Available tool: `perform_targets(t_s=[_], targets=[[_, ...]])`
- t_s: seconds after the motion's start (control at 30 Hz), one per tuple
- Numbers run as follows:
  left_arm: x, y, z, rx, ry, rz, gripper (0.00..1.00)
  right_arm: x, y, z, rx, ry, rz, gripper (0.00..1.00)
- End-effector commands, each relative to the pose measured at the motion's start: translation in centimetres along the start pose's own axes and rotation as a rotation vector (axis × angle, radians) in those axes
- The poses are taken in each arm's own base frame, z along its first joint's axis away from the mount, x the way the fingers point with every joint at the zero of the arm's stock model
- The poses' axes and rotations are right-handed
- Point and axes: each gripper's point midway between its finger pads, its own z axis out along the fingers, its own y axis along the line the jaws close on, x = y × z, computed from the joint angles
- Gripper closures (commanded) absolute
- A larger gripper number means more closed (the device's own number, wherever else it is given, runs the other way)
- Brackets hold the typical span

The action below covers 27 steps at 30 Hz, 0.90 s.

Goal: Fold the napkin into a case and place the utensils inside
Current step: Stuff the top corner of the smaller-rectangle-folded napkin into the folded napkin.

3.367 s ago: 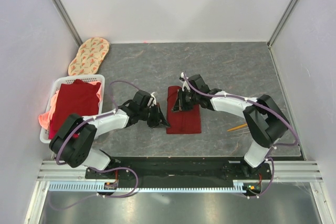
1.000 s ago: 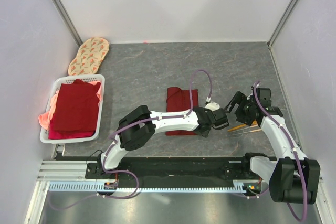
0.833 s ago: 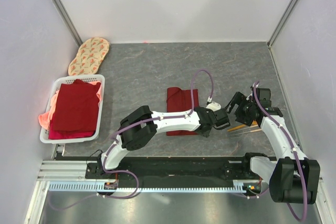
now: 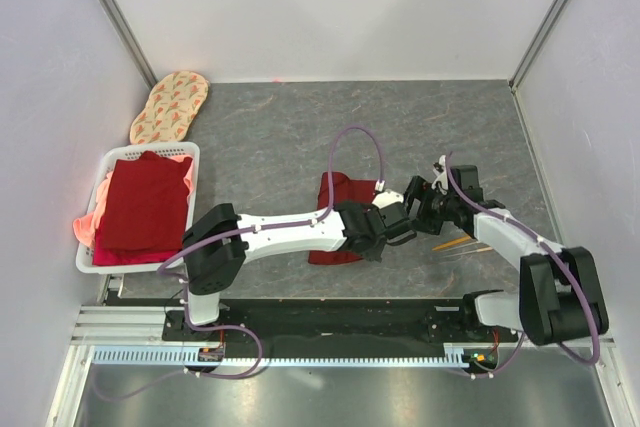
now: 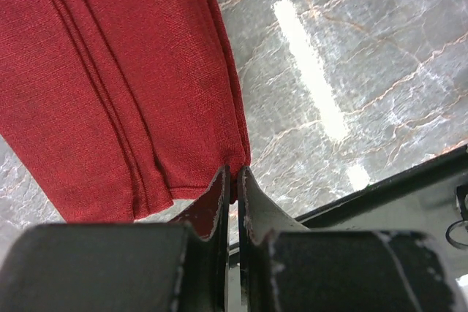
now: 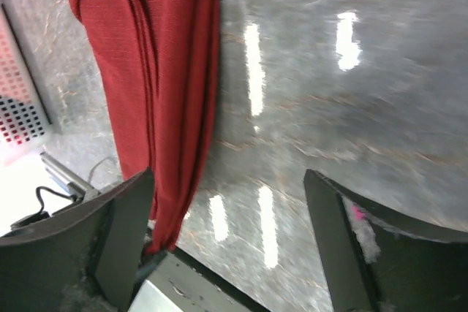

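The dark red napkin (image 4: 338, 192) lies folded into a long strip at mid-table, with my left arm stretched across its middle. My left gripper (image 4: 383, 227) sits at the strip's right edge. In the left wrist view it (image 5: 235, 172) is shut on the corner of the napkin (image 5: 124, 85). My right gripper (image 4: 420, 199) hovers just right of the strip, open and holding nothing. In the right wrist view its fingers (image 6: 124, 239) stand wide apart beside the napkin (image 6: 161, 71). The utensils (image 4: 458, 243), orange-gold and silver, lie on the table under the right forearm.
A white basket (image 4: 103, 169) at the left holds a stack of red and salmon cloths (image 4: 140, 205). An oval patterned mat (image 4: 168, 107) lies at the back left. White walls enclose the grey table, and a black rail (image 4: 330, 322) runs along its near edge.
My left gripper has shut on the napkin's right corner and drawn back left a little. My right gripper has swung left from over the utensils to beside the napkin, still open.
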Motion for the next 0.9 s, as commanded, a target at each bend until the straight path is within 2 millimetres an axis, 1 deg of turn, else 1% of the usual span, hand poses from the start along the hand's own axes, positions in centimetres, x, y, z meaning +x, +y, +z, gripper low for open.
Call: perform_targets(t_s=[0.0,0.07,0.1,0.13,0.17,0.2,0.23,0.3,0.33,0.4,0.43,0.5,0.53,0.63,0.73,0.87], targets=[[-1.2,-0.9,-1.6,0.073,-0.053,-0.067,0.98,-0.6,2.6,1.9,-0.108,-0.023,-0.002,0.12],[-1.3,-1.1,-2.0,0.088,-0.056,-0.07,0.98,-0.2,2.9,2.6,-0.112,-0.021,0.002,0.15],[-1.3,-1.1,-2.1,0.092,-0.059,-0.071,0.98,-0.4,3.2,2.8,-0.126,-0.033,0.003,0.16],[-1.3,-1.0,-2.2,0.093,-0.06,-0.073,0.98,-0.1,3.1,3.2,-0.123,-0.022,0.006,0.18],[-1.3,-1.0,-2.3,0.094,-0.065,-0.074,0.98,-0.2,3.5,3.5,-0.138,-0.031,-0.004,0.19],[-1.5,-0.9,-2.6,0.098,-0.072,-0.078,0.98,0.0,3.4,3.8,-0.138,-0.029,0.006,0.2],[-1.3,-0.8,-2.6,0.098,-0.07,-0.077,0.98,0.2,3.1,4.3,-0.133,-0.019,0.013,0.25],[-1.5,-1.0,-2.9,0.113,-0.077,-0.083,0.98,0.2,3.5,4.9,-0.151,-0.011,0.009,0.3],[-1.3,-0.9,-2.9,0.112,-0.075,-0.08,0.98,0.5,3.1,5.4,-0.143,0.004,0.02,0.33],[-1.4,-0.9,-3.0,0.119,-0.082,-0.085,0.98,0.0,3.1,5.9,-0.144,-0.007,0.011,0.36],[-1.3,-0.9,-2.9,0.118,-0.079,-0.084,0.98,0.1,2.7,6.3,-0.129,-0.003,0.01,0.4],[-1.1,-1.0,-2.8,0.126,-0.074,-0.083,0.98,-0.4,2.8,6.6,-0.126,-0.008,0.003,0.44],[-1.0,-1.0,-2.8,0.129,-0.073,-0.085,0.98,-0.3,2.6,6.9,-0.125,0.0,0.005,0.48],[-0.8,-1.2,-2.6,0.142,-0.067,-0.084,0.98,-0.7,3.0,7.2,-0.142,-0.01,-0.005,0.55],[-0.7,-1.5,-2.4,0.154,-0.064,-0.083,0.98,-1.3,3.6,7.2,-0.171,-0.029,-0.007,0.58],[-0.7,-1.9,-2.2,0.169,-0.061,-0.081,0.98,-1.5,3.8,7.3,-0.185,-0.037,-0.007,0.62]])
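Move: The right hand is going for the folded napkin's right-hand edge, about 6 cm to its left, 3 cm farther ahead and 4 cm below. The near right corner of the napkin, still pinched and held up by the left hand, is some 8 cm back and 5 cm left of the right hand; the far right corner is roughly 8 cm ahead and 6 cm left. The utensils lie some 15 cm to its right and 7 cm back. From the left hand, the aimed-at stretch of edge is about 11 cm ahead and 4 cm lower. The right hand sweeps left about 5 cm towards the napkin's right edge, then mostly sinks and eases forward, about 4 cm down and 3 cm ahead in all, while its fingers narrow from nearly wide open to under half, coming astride the folded edge without shutting on it. The left hand keeps its pinch on the raised near right corner, draws it back about 1 cm and up slightly, and tilts some 5 degrees. ##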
